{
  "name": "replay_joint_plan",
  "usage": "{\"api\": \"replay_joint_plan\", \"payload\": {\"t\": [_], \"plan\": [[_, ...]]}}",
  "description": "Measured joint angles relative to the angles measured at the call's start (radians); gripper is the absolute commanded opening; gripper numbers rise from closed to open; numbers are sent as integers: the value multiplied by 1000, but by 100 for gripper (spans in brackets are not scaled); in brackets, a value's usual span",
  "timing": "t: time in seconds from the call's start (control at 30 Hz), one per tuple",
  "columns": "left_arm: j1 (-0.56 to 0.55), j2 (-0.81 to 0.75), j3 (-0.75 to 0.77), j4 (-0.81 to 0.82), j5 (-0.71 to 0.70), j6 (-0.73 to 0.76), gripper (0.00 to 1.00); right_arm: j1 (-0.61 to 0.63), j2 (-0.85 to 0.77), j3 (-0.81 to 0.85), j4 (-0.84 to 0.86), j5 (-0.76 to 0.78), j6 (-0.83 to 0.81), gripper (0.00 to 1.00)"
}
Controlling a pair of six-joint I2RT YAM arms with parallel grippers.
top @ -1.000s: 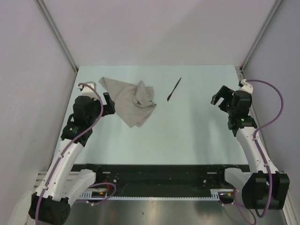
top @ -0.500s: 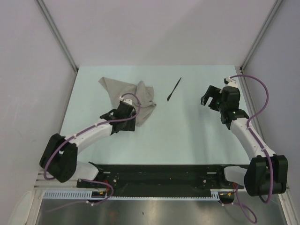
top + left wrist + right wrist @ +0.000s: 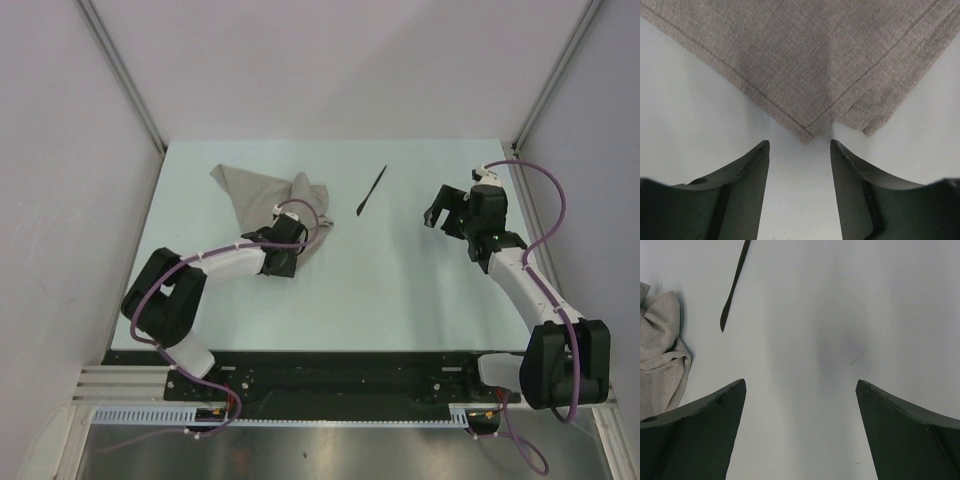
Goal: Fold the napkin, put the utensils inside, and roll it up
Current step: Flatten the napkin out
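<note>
The grey-beige napkin [image 3: 262, 198] lies crumpled at the back left of the table. Its near corner [image 3: 812, 132] points at my left gripper [image 3: 799, 146], whose jaws stand apart just short of the cloth with bare table between them. In the top view the left gripper [image 3: 285, 262] sits at the napkin's near tip. The thin black utensil [image 3: 371, 190] lies on the table right of the napkin; it shows in the right wrist view as a dark stick [image 3: 734, 287]. My right gripper [image 3: 801, 385] is wide open over bare table, right of the utensil [image 3: 438, 215].
Grey walls and metal posts close in the pale table [image 3: 400, 290] on three sides. A black rail with the arm bases runs along the near edge [image 3: 340, 375].
The left arm has swung in from the left edge to the napkin's near corner, its jaws narrowing. The right gripper has shifted slightly left toward the utensil.
</note>
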Motion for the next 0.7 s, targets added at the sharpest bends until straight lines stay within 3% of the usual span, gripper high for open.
{"api": "replay_joint_plan", "payload": {"t": [0.1, 0.17, 0.37, 0.6, 0.7], "plan": [[0, 40, 31, 3, -13, 0, 52, 0, 5, 0, 0, -6, 0, 97], [0, 56, 47, 9, -22, 1, 42, 0, 6, 0, 0, -10, 0, 97], [8, 82, 64, 19, -32, 8, 31, 0, 11, 2, 1, -19, 0, 97], [33, 85, 54, 55, -20, 6, 1, 33, 21, 16, -8, -20, -26, 97], [38, 72, 34, 80, -11, 6, 0, 106, 56, 49, -9, -16, -34, 97]]}}
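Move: The napkin's near corner lies almost between my open left fingertips, about 1 cm ahead and 1 cm below. A second flap corner is roughly 4 cm to its right, and the crumpled part about 14 cm ahead and 6 cm right of that hand. From my right hand, the crumpled part is some 28 cm left, 7 cm ahead and 14 cm below, with the knife about 14 cm left and 12 cm ahead. I slide my half-open left hand forward about 2.5 cm, barely sinking, so the fingers straddle the napkin's near corner, then shut them and pinch the cloth just in from its tip. My right hand, wide open, all but waits, then sweeps left about 4 cm at the same height towards the napkin, turning slightly counter-clockwise. ##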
